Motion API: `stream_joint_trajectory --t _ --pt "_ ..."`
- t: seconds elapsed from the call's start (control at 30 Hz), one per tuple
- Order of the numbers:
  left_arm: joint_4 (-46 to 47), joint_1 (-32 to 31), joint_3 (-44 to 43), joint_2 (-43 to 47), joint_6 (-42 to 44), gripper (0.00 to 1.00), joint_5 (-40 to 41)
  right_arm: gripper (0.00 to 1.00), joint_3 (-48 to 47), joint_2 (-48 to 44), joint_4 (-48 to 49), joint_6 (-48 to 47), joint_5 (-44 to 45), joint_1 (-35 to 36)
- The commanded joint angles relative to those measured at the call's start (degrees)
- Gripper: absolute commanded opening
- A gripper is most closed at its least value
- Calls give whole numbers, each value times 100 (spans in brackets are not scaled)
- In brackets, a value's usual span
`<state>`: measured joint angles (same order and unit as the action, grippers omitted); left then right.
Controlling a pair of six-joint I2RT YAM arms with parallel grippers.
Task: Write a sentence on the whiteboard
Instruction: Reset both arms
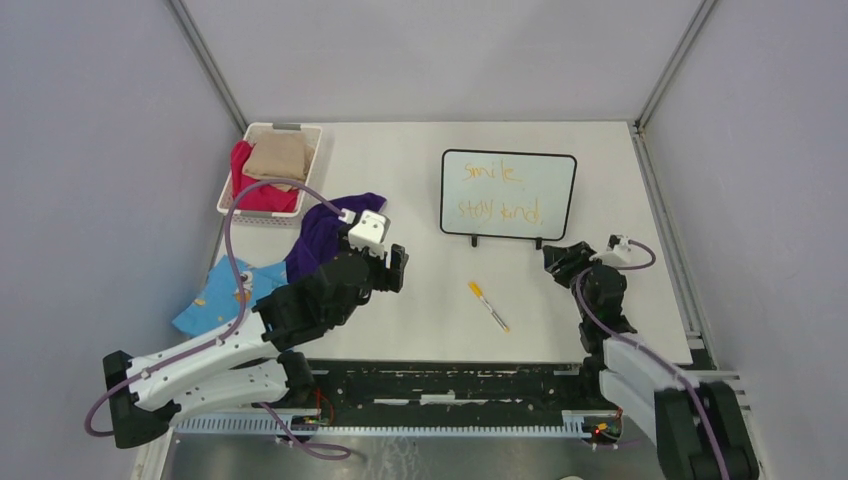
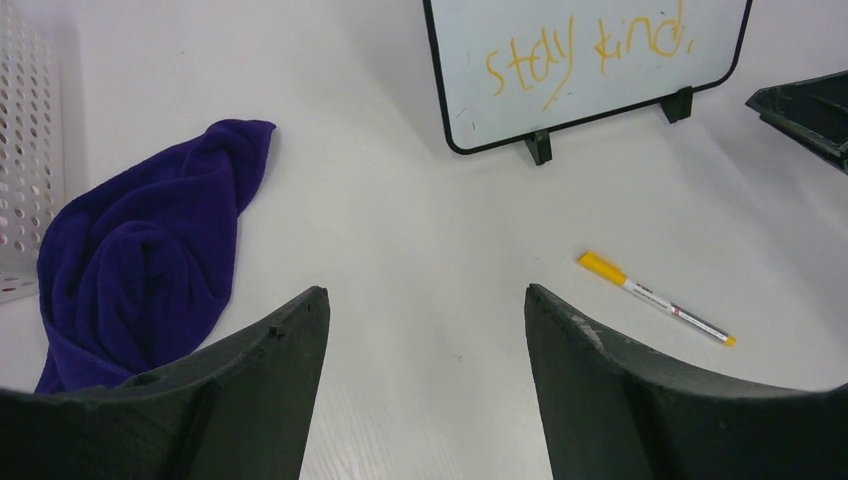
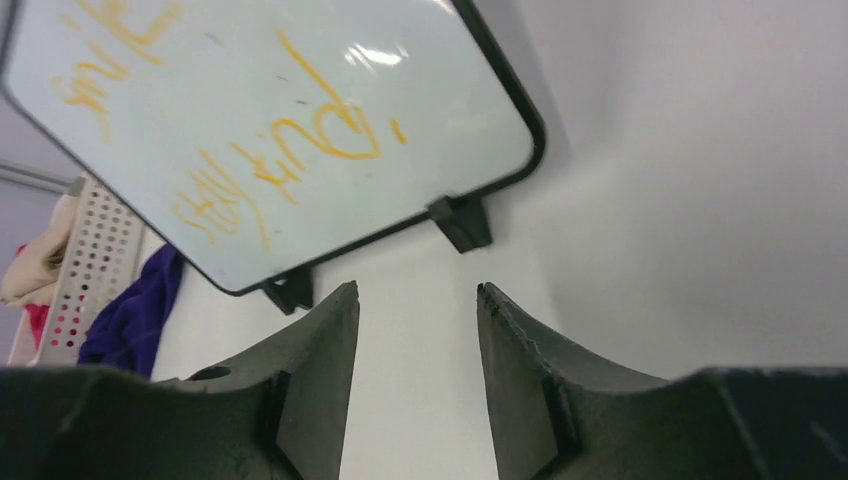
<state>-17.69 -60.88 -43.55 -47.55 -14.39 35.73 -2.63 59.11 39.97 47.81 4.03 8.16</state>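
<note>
The whiteboard (image 1: 508, 194) stands on its two black feet at the back of the table, right of centre. On it is the sentence (image 1: 497, 192) in thin orange handwriting, "smile" above "stay kind". The lower line shows in the left wrist view (image 2: 580, 50) and the writing appears tilted in the right wrist view (image 3: 270, 150). An orange-capped marker (image 1: 488, 305) lies loose on the table in front of the board (image 2: 655, 298). My left gripper (image 1: 397, 269) is open and empty (image 2: 427, 300), left of the marker. My right gripper (image 1: 553, 258) is open and empty (image 3: 417, 290), just below the board's right foot.
A purple cloth (image 1: 326, 232) lies beside my left arm. A blue patterned cloth (image 1: 222, 292) lies at the left edge. A white perforated basket (image 1: 268, 170) at the back left holds red and tan cloths. Walls enclose the table on three sides.
</note>
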Motion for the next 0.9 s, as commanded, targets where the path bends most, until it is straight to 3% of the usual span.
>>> stream_joint_trajectory --t 0.0,0.13,0.27,0.3,0.37,0.43,0.5,0.6,0.7,0.77,0.87 --pt "194 -20 -179 297 -217 78 -24 53 -138 -1695 -1512 -840 401 255" --pt "297 -28 -137 471 -240 80 33 56 -696 -2677 -2706 -1562 557 753" --pt "589 -25 -63 579 -344 82 63 62 -1467 -3071 -3480 -2376 1288 1836" --pt "692 -22 -16 624 -314 84 -46 63 -1632 -3051 -3624 -2566 1455 2133" --pt "925 -22 111 722 -221 99 -309 65 -1994 -2870 -3830 -2936 1763 2645" --pt "1124 -24 189 787 -233 100 -329 69 -2421 -2526 -3983 -3282 2334 3172" --pt "1071 -23 77 691 -571 100 168 72 -2895 -2085 -4238 -3595 3075 3648" --pt "-271 -20 -924 -11 -1397 100 1381 76 -3655 -1396 -4380 -3718 4169 3937" --pt "-1985 -24 -2174 -928 -2268 100 2144 80 -4518 -667 -4636 -3220 5380 3947" --pt "-2663 -23 -2759 -1314 -2689 100 2187 82 -5115 -264 -5116 -2719 5949 3948" --pt "-2826 -26 -3017 -1563 -2945 100 1885 86 -5686 142 -5290 -2733 6190 3947"
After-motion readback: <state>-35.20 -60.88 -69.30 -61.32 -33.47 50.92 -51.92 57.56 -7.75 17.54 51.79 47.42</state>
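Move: The whiteboard stands ahead of the empty right hand, its middle about 17 cm farther out and 13 cm to the left, a couple of centimetres lower; the marker lies some 7 cm back and 16 cm left of that hand, about 8 cm down. From the left hand the board is roughly 25 cm ahead, 26 cm right and 17 cm below, the marker 1 cm ahead, 23 cm right and 23 cm down, and the purple cloth 17 cm ahead and 13 cm left, 22 cm down. Empty, the right hand climbs about 22 cm from its low place in front of the board's right foot, drawing back a little and swinging left before it comes forward again to nearly its starting reach, while its left side rolls down some 40 degrees and its half-open fingers spread nearly wide. The left hand also rises, around 8 cm, edging forward late as it turns counter-clockwise and opens fully, both hands touching nothing. ##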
